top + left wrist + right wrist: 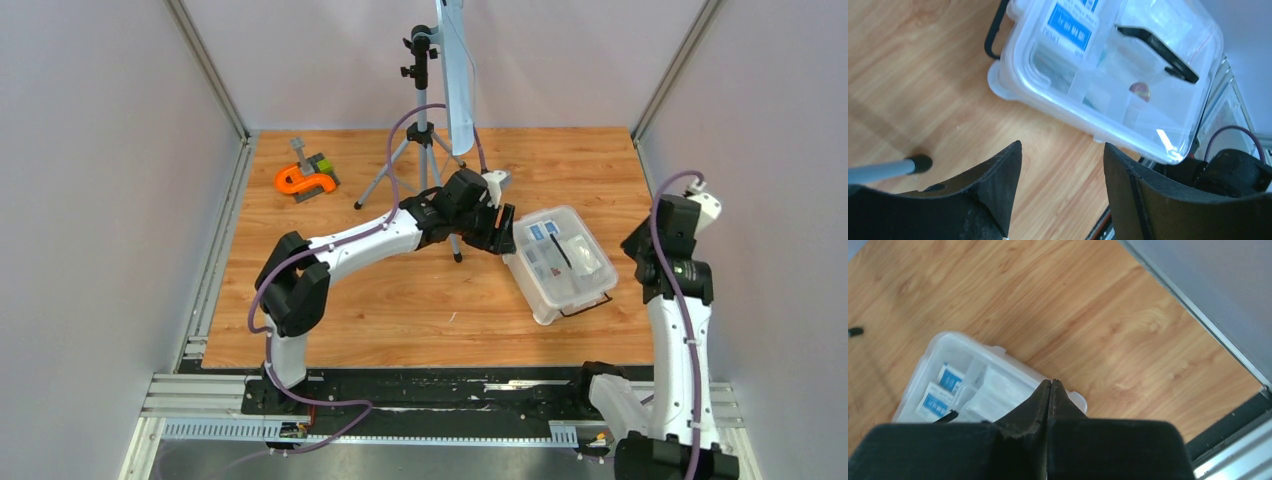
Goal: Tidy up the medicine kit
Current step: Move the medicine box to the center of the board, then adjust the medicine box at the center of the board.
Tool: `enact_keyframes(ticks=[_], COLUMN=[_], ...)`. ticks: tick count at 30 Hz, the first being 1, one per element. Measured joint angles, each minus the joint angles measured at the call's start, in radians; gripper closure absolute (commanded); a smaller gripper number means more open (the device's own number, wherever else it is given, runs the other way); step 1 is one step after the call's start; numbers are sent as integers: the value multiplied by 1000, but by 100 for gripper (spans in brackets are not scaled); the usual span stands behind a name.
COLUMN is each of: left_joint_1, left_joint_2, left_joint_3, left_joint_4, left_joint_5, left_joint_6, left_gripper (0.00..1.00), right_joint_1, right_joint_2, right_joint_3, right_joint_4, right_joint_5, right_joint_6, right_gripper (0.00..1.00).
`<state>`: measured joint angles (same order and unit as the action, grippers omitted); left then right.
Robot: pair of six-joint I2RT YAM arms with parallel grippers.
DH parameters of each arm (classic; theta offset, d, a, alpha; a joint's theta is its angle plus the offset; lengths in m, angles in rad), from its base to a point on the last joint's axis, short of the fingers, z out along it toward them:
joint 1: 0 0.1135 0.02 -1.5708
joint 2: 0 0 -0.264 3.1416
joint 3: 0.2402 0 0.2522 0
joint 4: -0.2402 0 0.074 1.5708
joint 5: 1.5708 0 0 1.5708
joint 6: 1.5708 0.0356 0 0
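Note:
The medicine kit (560, 262) is a white tub standing on the wooden table at the right. Its clear lid is on, with the black handle (1160, 50) lying flat on top. Blue-labelled packets (1068, 25) show through the lid in a divided tray. A black clip (993, 37) hangs at one end. My left gripper (503, 235) hovers at the kit's left edge; in the left wrist view this gripper (1063, 145) is open, with only bare wood between the fingers. My right gripper (1052, 381) is shut on nothing, raised above the kit's (978, 385) right side.
A camera tripod (425, 150) stands behind the left arm, one foot (923, 162) close to my left fingers. An orange-and-grey tool (308, 178) lies at the back left. Grey walls enclose the table; a metal rail (420, 410) runs along the near edge.

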<state>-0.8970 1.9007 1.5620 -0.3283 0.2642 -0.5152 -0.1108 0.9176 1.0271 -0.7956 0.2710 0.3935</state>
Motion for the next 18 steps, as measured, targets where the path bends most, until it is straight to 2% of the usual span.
enact_keyframes(ticks=[2,4,11,18], left_joint_1=[0,0,0,-3], left_joint_2=[18,45,161,204], left_joint_3=[21,54,153,189], left_joint_4=[32,48,70,117], left_joint_5=[-12,-23,-98,-182], left_joint_6=[3,8,29,20], left_gripper=[29,29,34,36], right_joint_1=[-94,-126,-140,-140], right_joint_2=[-40,-74,-161,-160], right_joint_3=[-13,-27,-134,-146], right_joint_4=[-26,-55,-130,-162], right_joint_5=[-2,-12,-108,-99], right_joint_6=[35,66,178,220], right_gripper=[100,100,100,99])
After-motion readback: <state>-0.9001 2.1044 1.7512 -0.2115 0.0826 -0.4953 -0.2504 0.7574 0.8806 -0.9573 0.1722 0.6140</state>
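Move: The medicine box lies about 14 cm to the left hand's right, level with it fore and aft, its middle some 11 cm lower. The tripod's near foot stands about 10 cm to the left hand's left, 4 cm ahead and 15 cm below. From the right hand, the box's middle is about 12 cm left, 2 cm ahead and 17 cm below; the near-end handle is 5 cm left, 8 cm back and 18 cm below. Bring the open left gripper about 7 cm forward and 4 cm right, rising a little before it dips, to the box's far left corner, turning slightly counter-clockwise. Draw the shut right gripper back about 6 cm, swinging briefly right and then left again, and sink it 5 cm towards the near right corner, rolling its left side up. ##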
